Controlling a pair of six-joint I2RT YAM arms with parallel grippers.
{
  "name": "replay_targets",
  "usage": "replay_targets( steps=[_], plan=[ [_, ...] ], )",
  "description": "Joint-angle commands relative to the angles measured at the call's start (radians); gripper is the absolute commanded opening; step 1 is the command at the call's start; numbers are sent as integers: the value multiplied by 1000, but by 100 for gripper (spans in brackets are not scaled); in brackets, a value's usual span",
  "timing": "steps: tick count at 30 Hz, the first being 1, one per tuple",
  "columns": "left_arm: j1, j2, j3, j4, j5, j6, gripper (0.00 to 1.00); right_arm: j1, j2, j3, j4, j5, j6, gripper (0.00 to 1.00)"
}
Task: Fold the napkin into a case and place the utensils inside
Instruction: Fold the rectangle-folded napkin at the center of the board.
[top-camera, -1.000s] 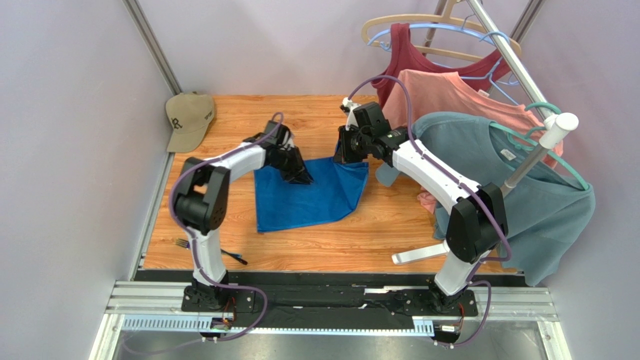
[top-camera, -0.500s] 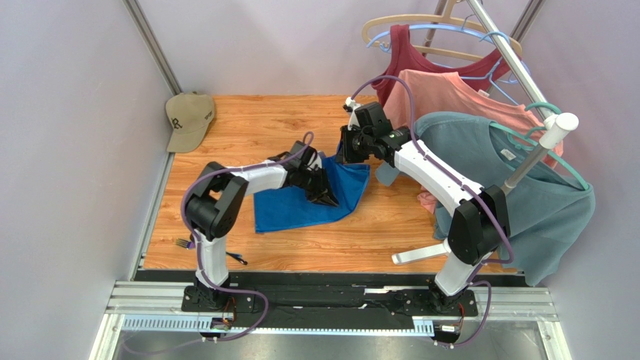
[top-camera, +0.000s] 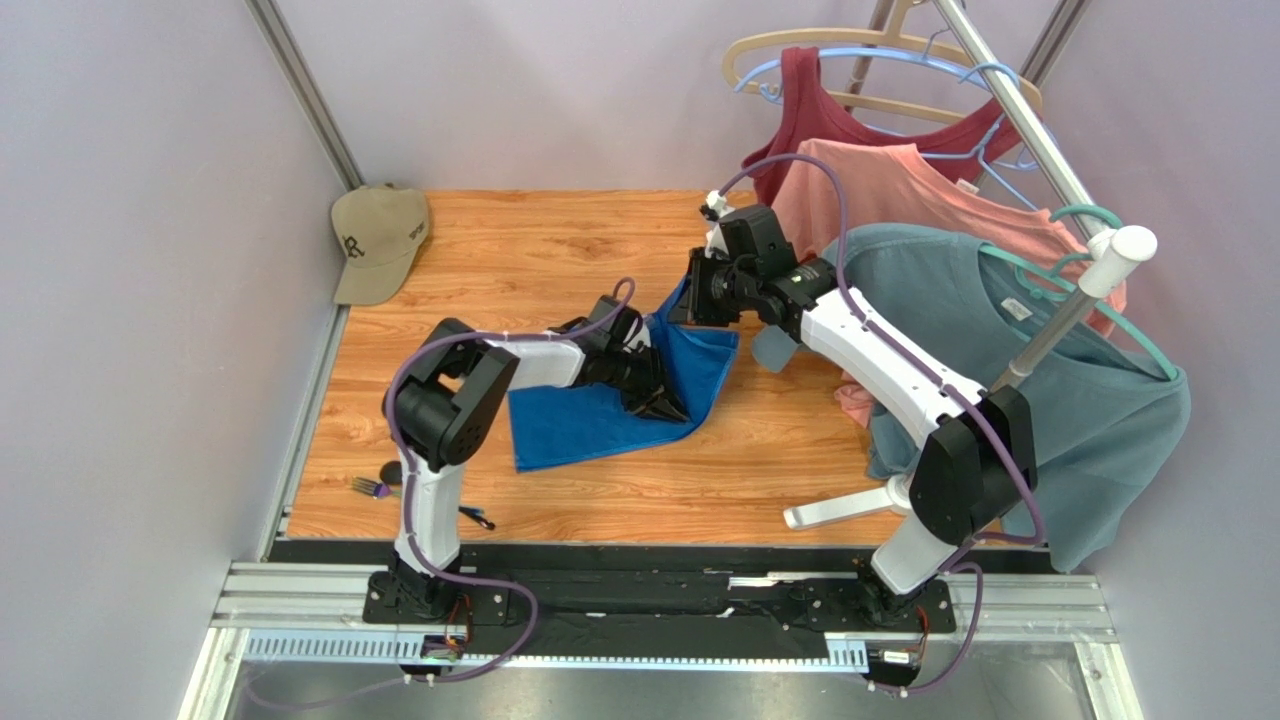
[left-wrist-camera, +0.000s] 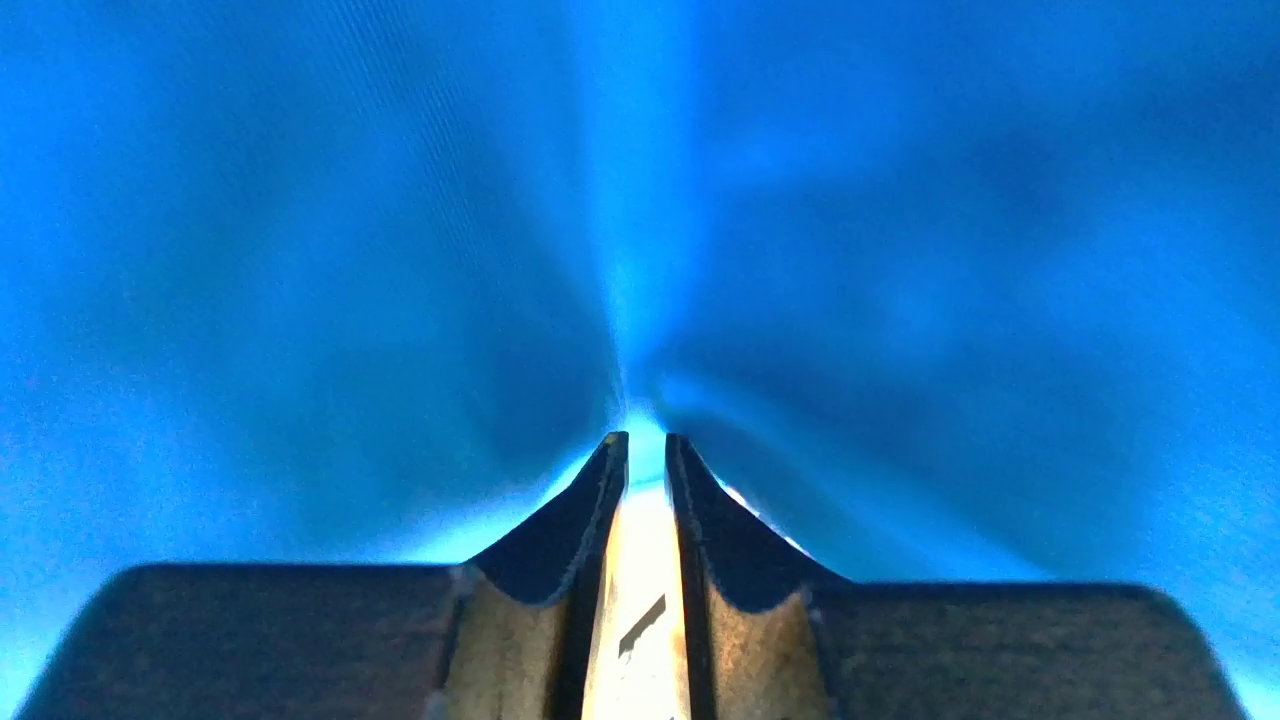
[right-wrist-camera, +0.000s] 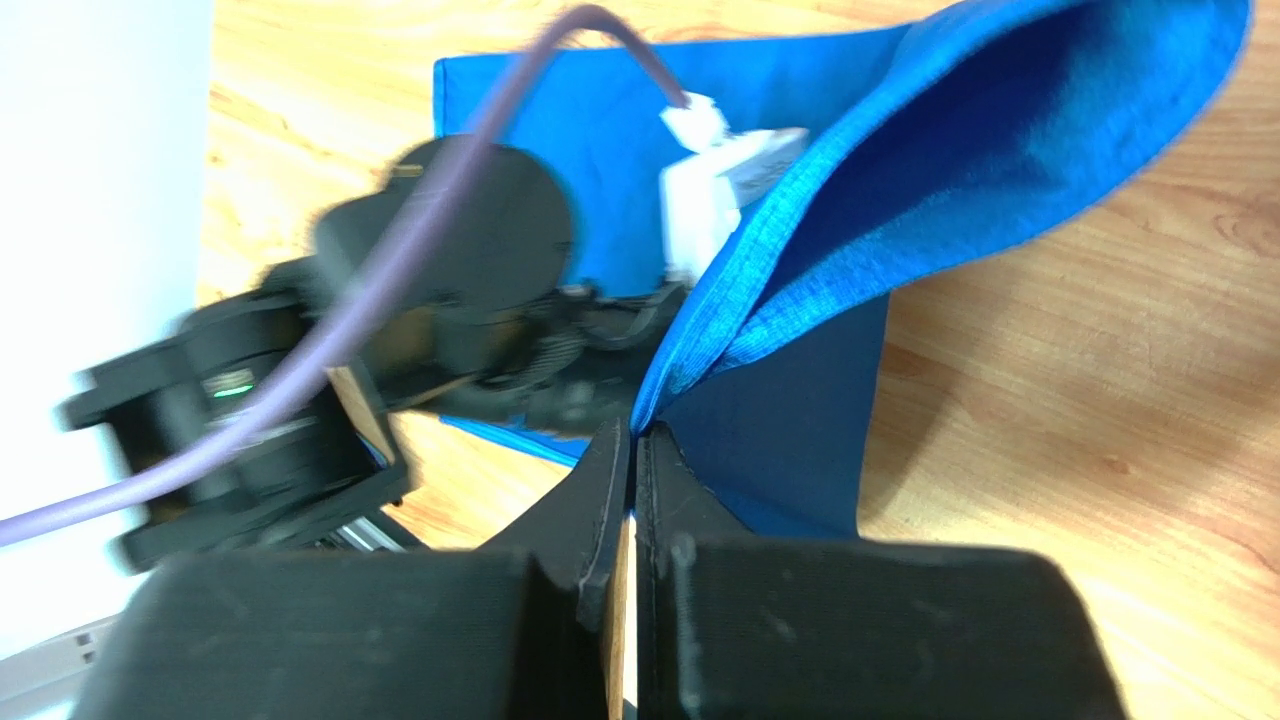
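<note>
The royal-blue napkin (top-camera: 586, 413) lies mid-table with its right part lifted and doubled over. My left gripper (top-camera: 669, 402) reaches inside the fold; in the left wrist view its jaws (left-wrist-camera: 640, 443) are shut and press on the napkin (left-wrist-camera: 376, 270), which fills that view. My right gripper (top-camera: 694, 308) is shut on the napkin's far right edge and holds it up; in the right wrist view (right-wrist-camera: 634, 432) the napkin (right-wrist-camera: 962, 135) balloons above the fingertips. The utensils (top-camera: 362, 486) lie as thin dark sticks near the table's front left corner, one with a blue bit (top-camera: 475, 518).
A tan cap (top-camera: 377, 234) sits at the back left corner. A clothes rack (top-camera: 1052, 323) at the right carries a red top (top-camera: 819, 105), a coral shirt (top-camera: 902, 188) and a teal-grey T-shirt (top-camera: 1037, 405) that overhang the table's right side. A white rack foot (top-camera: 834, 510) lies front right.
My left gripper has moved right and toward the front, sliding over the napkin. My right gripper has risen slightly, still holding the raised edge.
</note>
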Motion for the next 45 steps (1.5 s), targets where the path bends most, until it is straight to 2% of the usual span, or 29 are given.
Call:
replay_targets(
  steps=[1, 6, 7, 12, 22, 30, 33, 36, 41, 45],
  plan=[
    [48, -187, -29, -143, -55, 102, 24, 7, -55, -4, 41, -15, 14, 0],
    [153, -310, -110, -206, -56, 147, 25, 21, -46, 25, -3, 11, -23, 0],
    [186, -333, -118, -238, -91, 173, 25, 26, -44, 36, -10, 34, -32, 0],
    [265, -253, -72, -240, -76, 216, 24, 41, -46, 42, -19, 31, -37, 0],
    [195, 40, 81, -143, -56, 122, 22, 67, -22, 105, -34, 51, -8, 0],
    [142, 84, 160, -120, -47, 72, 22, 90, 44, 133, -7, 48, 52, 0],
    [148, 52, 175, -193, -77, 130, 22, 96, 51, 122, 1, 57, 49, 0],
    [173, -32, 125, -221, -78, 159, 23, 95, 51, 113, -4, 60, 43, 0],
    [247, -244, -13, -353, -125, 253, 23, 104, 51, 94, -7, 43, 37, 0],
    [337, -444, -158, -441, -234, 340, 24, 110, 60, 94, -16, 37, 26, 0]
  ],
)
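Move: Your left fingertips are down at the right part of the napkin; the middle of its lying part is about 9 cm to their left and 1 cm ahead, its left edge some 24 cm left and 3 cm back, and its right-hand bend roughly 6 cm right and 3 cm ahead. Your right gripper already pinches the raised far corner; from it the napkin's middle lies about 12 cm back, 10 cm left and 18 cm below, the bend 10 cm back, 6 cm right and 17 cm below. Lift the left gripper about 6 cm and swing it some 12 cm left and 6 cm forward, set it down on the napkin's middle and sweep it right, low along the cloth, for some 8 cm; then go back left and lift off, fingers part-open throughout. Keep the right gripper shut on the raised corner and ease it left, with a brief rise and dip on the way. ##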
